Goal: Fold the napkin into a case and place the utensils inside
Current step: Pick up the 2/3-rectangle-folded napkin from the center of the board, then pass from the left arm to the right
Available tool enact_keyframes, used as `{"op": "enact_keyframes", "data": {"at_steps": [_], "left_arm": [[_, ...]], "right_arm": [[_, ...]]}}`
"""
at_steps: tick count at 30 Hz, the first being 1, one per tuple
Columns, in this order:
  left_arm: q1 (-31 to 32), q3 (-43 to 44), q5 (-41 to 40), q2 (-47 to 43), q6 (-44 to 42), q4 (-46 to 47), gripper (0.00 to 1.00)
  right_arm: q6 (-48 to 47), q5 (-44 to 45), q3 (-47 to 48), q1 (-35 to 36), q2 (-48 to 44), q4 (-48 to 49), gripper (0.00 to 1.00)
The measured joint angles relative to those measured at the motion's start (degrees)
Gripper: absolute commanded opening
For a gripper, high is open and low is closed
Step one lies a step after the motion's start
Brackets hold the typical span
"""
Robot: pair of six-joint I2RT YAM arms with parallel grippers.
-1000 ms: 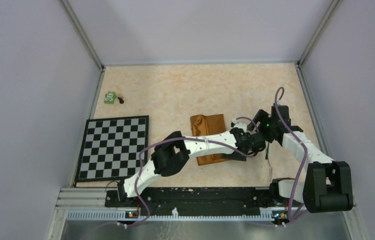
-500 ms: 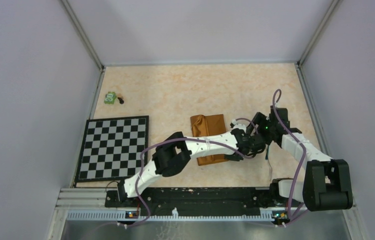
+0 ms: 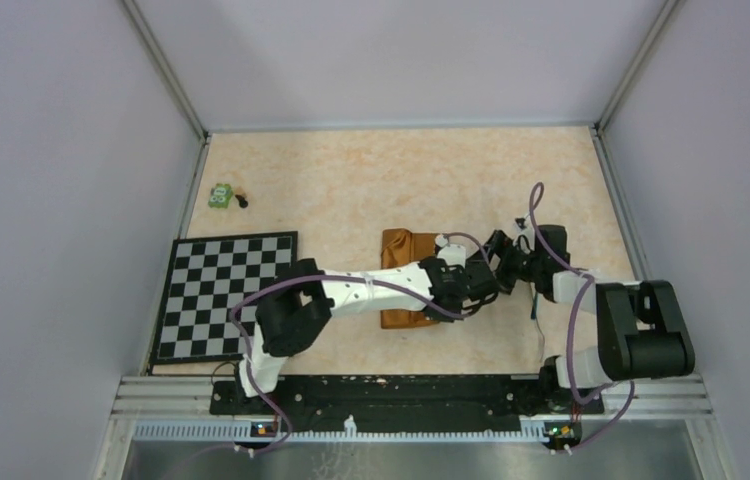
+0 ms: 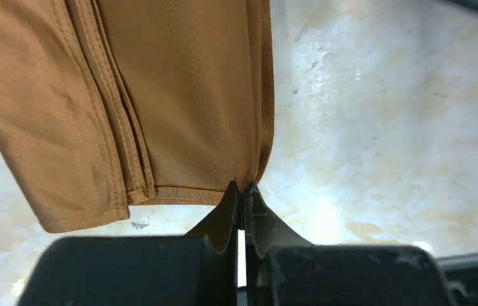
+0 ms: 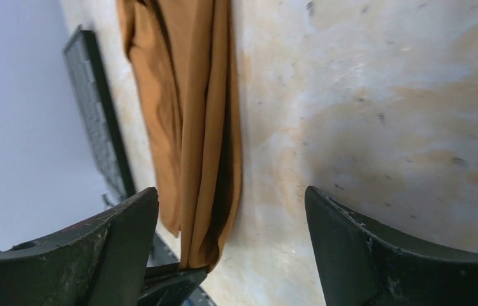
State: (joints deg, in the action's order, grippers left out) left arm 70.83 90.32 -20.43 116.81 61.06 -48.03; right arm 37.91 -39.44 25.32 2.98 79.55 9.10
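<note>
The rust-orange napkin [image 3: 403,248] lies folded into a narrow strip on the table's middle, its layered hems plain in the left wrist view [image 4: 179,95]. My left gripper [image 4: 243,191] is shut on the cloth's near right corner, which puckers between the tips; from above, the left gripper [image 3: 443,312] reaches across the strip. My right gripper [image 5: 230,191] stands wide open just right of the napkin [image 5: 192,127], low over the table, holding nothing, and sits beside the left wrist in the top view [image 3: 499,262]. A thin dark sliver [image 3: 535,308] by the right arm may be the utensils.
A black-and-white checkered mat [image 3: 226,295] lies at the left. A small green toy [image 3: 219,195] sits at the far left behind it. Grey walls enclose the table on three sides, and the arms' rail runs along the near edge.
The left gripper has shut on the napkin's corner and the left arm has swung leftward. The right arm has come left and lower toward the napkin, its jaws widening.
</note>
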Motion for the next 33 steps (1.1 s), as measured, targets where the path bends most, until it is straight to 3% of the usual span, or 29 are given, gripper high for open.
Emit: {"op": "enact_keyframes", "data": {"at_steps": [9,13,17,33], "left_arm": [[-0.98,-1.57,1.51,-4.79,-1.44,5.03,0.0],[-1.07,-2.38,2.29,-4.79,-2.14,5.81,0.0],[-1.18,-3.06,3.13,-4.79,-2.54,6.34,0.0],[-1.75,-6.58,5.05,-5.42,-2.71,8.28,0.0]], "right_arm": [[10.21,-6.38,-1.77,5.18,8.87,16.76,0.81],[13.64,-6.67,-2.86,6.32,10.62,21.55,0.74],[14.86,-6.45,-2.86,6.62,12.26,23.37,0.64],[14.43,-2.08,1.95,6.64,19.45,27.06,0.4]]}}
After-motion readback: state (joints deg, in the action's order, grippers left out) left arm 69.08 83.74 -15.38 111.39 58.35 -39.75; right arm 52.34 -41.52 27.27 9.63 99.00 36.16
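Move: The right hand's open fingers hang short of the folded napkin's right edge. The far part of that edge is about 6 cm to its left, 3 cm ahead and 2 cm below, while the napkin's middle is some 13 cm left and 6 cm back. The utensils lie roughly 10 cm right and 11 cm back. The left hand already holds the near right corner; from it the napkin's middle is about 7 cm ahead, 6 cm left and 3 cm lower. The right hand sweeps about 5 cm left to the napkin's right edge, its left side rolling up some 10 degrees, then slides about 3 cm forward along the edge while sinking 1-2 cm, its wide-open fingers closing to about half so that they straddle the folded edge. Meanwhile the left hand keeps its pinch on the near right corner, lifts it about 3 cm and then eases down some 2 cm, its left side tipping slightly down. ##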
